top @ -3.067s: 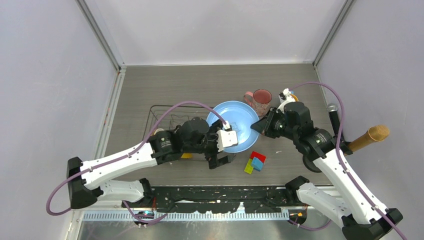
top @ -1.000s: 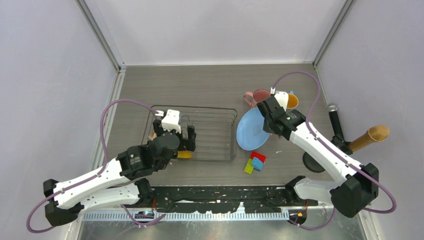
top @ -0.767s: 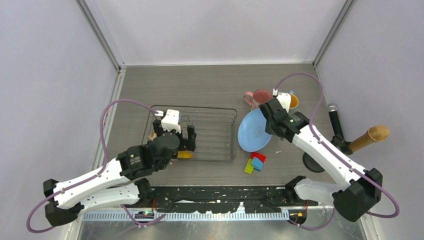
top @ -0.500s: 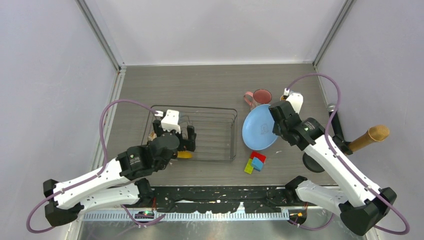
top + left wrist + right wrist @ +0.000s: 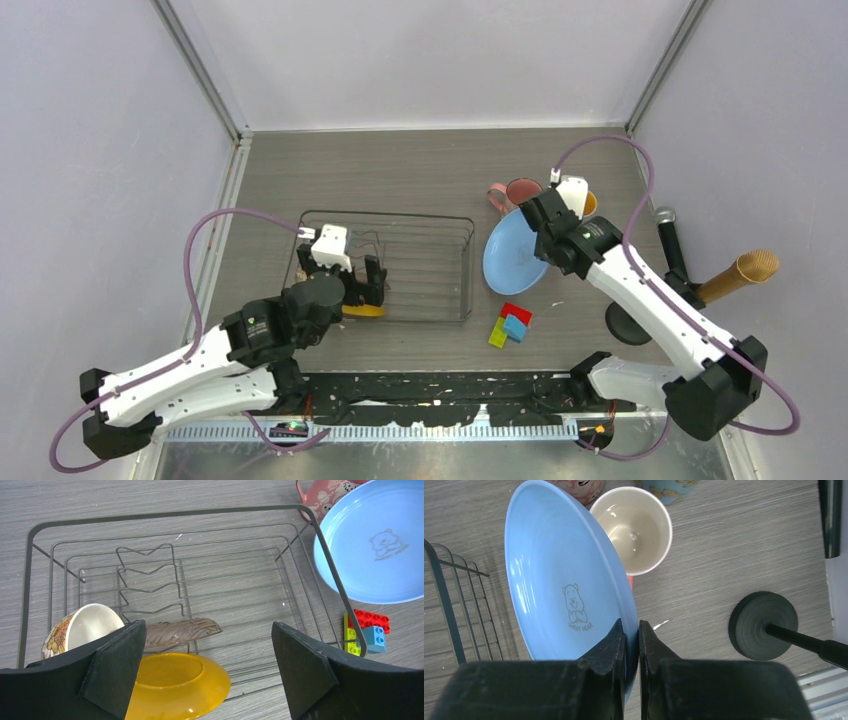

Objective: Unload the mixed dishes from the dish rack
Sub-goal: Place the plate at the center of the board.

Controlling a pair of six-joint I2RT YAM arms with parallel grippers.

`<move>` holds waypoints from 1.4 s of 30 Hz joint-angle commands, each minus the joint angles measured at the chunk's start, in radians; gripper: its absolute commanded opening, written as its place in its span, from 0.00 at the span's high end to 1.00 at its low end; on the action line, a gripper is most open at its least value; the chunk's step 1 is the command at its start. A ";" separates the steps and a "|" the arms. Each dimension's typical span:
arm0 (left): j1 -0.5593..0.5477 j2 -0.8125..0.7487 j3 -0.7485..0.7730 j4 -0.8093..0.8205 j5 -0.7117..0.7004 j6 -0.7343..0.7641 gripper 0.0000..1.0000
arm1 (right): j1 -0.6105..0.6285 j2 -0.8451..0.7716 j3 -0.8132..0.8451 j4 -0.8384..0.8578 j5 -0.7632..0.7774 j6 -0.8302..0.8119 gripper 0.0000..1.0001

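The light blue plate (image 5: 508, 257) hangs tilted just right of the dish rack (image 5: 420, 218), and my right gripper (image 5: 631, 630) is shut on its right rim. Past the plate stand a speckled pink mug (image 5: 520, 190), a salmon mug (image 5: 636, 527) with a cream inside, and a blue mug (image 5: 585, 203). My left gripper (image 5: 207, 625) is open over the rack's near left part (image 5: 170, 514) and holds nothing. Below it lie a yellow plate (image 5: 175, 680), a cream bowl (image 5: 87, 627) on its side, and a brownish ribbed piece (image 5: 180, 630).
Red, blue and green blocks (image 5: 512, 325) lie near the plate's front edge, right of the rack's corner. A black round stand base (image 5: 764, 625) and a microphone (image 5: 668, 240) sit to the right, with a tan cone (image 5: 740, 275) beyond. Grey walls close the table in.
The left gripper has let go of the blue plate and gone back over the rack. The right arm has swung the plate about beside the mugs, and it now sits slightly further right.
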 commanded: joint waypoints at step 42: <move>0.001 -0.092 -0.023 0.053 -0.017 0.004 0.00 | 0.064 0.333 -0.086 0.261 -0.182 0.084 1.00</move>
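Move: The right hand holds the blue plate by its right rim, and the board's centre lies about 26 cm to its left, 8 cm ahead and 14 cm below. The rack's middle is some 38 cm left and 3 cm ahead, the white-lined pink mug about 10 cm straight ahead, and the toy bricks 8 cm left and 11 cm back, all lower. From the left hand, the board's centre is roughly 19 cm right, 10 cm ahead, 19 cm below. The right hand, still pinching the plate, sinks about 9 cm and carries it 8 cm left against the rack. ##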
